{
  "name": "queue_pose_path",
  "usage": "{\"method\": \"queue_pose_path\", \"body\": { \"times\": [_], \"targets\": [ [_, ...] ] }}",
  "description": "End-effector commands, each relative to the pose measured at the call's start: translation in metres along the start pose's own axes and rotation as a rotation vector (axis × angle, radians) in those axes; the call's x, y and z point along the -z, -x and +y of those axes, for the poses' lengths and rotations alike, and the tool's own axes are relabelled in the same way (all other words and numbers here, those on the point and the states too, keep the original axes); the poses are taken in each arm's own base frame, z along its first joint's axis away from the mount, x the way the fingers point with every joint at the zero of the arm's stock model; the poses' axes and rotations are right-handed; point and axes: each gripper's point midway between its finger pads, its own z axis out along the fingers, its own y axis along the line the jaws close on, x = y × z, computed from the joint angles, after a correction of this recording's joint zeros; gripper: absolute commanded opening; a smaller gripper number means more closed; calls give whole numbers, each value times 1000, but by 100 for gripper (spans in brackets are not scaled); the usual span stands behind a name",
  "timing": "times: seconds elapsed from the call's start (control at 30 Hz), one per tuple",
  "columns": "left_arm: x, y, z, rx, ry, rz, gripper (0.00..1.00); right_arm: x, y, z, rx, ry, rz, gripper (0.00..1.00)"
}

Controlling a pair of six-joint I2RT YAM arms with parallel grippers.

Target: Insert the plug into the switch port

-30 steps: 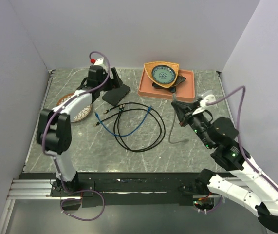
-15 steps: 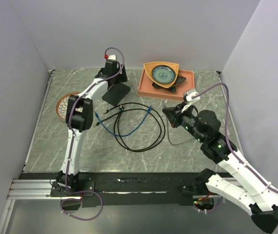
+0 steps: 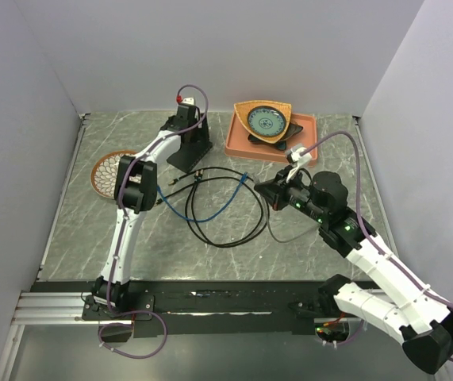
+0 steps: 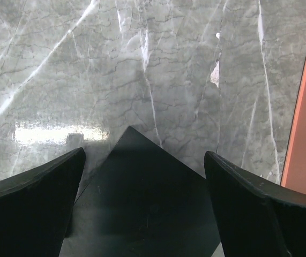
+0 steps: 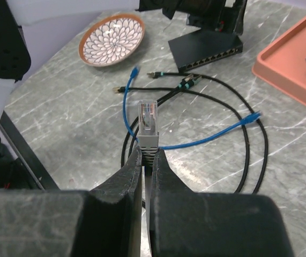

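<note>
The flat black switch box [image 3: 186, 155] lies at the back of the table, left of centre. Its row of switch ports [image 5: 213, 57] runs along the edge that faces the right wrist view. My left gripper [image 3: 191, 141] hangs open over the box, and its two dark fingers [image 4: 35, 198] stand either side of the box's top [image 4: 142, 209] without touching it. Over the cable loops, my right gripper [image 5: 147, 152] is shut on the grey boot of the plug [image 5: 148, 122]. The clear tip of the plug points toward the box, about a third of the table's width away.
A blue cable [image 5: 195, 142] and looped black cables [image 3: 234, 230] lie between plug and box. The plug's grey cable [image 3: 278, 232] trails on the table. An orange tray [image 3: 309, 143] holding a bowl stands back right. A patterned plate [image 3: 107, 171] sits left.
The left arm has come down to the black box, the gripper still open. My right gripper has carried the plug left, toward the cables.
</note>
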Motion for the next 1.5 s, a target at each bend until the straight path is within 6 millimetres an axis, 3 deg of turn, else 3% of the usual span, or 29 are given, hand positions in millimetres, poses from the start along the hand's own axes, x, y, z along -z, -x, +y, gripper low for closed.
{"method": "queue_pose_path", "body": {
  "times": [0.0,0.03,0.1,0.13,0.17,0.23,0.3,0.33,0.4,0.57,0.6,0.7,0.9,0.93,1.0,1.03,1.13,1.33,1.37,1.47],
  "targets": [
    [19,-30,0,-5,-13,127,98,-2,2,6,-16,43,-6,0],
    [20,-46,2,6,-17,162,97,-2,1,6,-17,42,-3,0],
    [30,-43,0,25,-29,157,97,-4,-3,7,-19,53,9,0],
    [32,-58,3,36,-30,190,96,-4,-4,8,-22,59,13,0],
    [39,-49,0,45,-41,164,96,-5,-6,7,-24,58,24,0],
    [46,-65,2,56,-50,199,95,-6,-10,9,-28,70,37,0],
    [57,-58,-2,64,-75,179,94,-8,-15,9,-35,75,55,0],
    [60,-71,0,62,-76,200,94,-8,-17,10,-38,80,60,0],
    [70,-67,-5,54,-91,181,94,-11,-22,9,-44,85,73,0],
    [88,-91,-7,47,-93,228,94,-16,-34,14,-57,117,121,0],
    [91,-106,-6,53,-99,257,94,-17,-35,13,-60,118,124,0],
    [99,-108,-5,75,-104,235,95,-19,-40,12,-66,117,139,0],
    [120,-62,-10,61,-115,111,98,-20,-43,10,-66,106,154,0],
    [134,-43,-14,64,-131,67,99,-19,-42,10,-63,100,152,0],
    [149,-35,-14,71,-145,28,99,-16,-38,6,-58,75,134,0],
    [168,-19,-18,73,-170,-20,99,-15,-38,4,-63,64,133,0],
    [195,-23,-21,70,-199,-37,99,-12,-36,-1,-57,31,120,0],
    [225,-81,-21,28,-169,76,97,-14,-37,-4,-55,19,137,0],
    [227,-98,-16,28,-147,104,97,-14,-37,-4,-55,18,136,0],
    [240,-120,-6,35,-104,118,97,-14,-37,-6,-58,14,132,0]
  ]
}}
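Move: The left hand sits low with open fingers straddling the switch's far corner; the switch's middle is about 6 cm back and 1 cm to its left, some 2 cm lower. The paired black plugs lie roughly 15 cm back and 3 cm right of this hand, the orange tray's middle level with it and 33 cm right. From the right hand, the switch is about 30 cm ahead, 26 cm left and 25 cm below. Straight back and level for about 12 cm, the left hand drags the switch towards the robot by its far corner with fingers kept wide, then lifts off it by some 9 cm while carrying on back over the black plugs. Meanwhile the right hand, still gripping the grey cable's clear plug, sinks about 5 cm and tips down 10 degrees. ##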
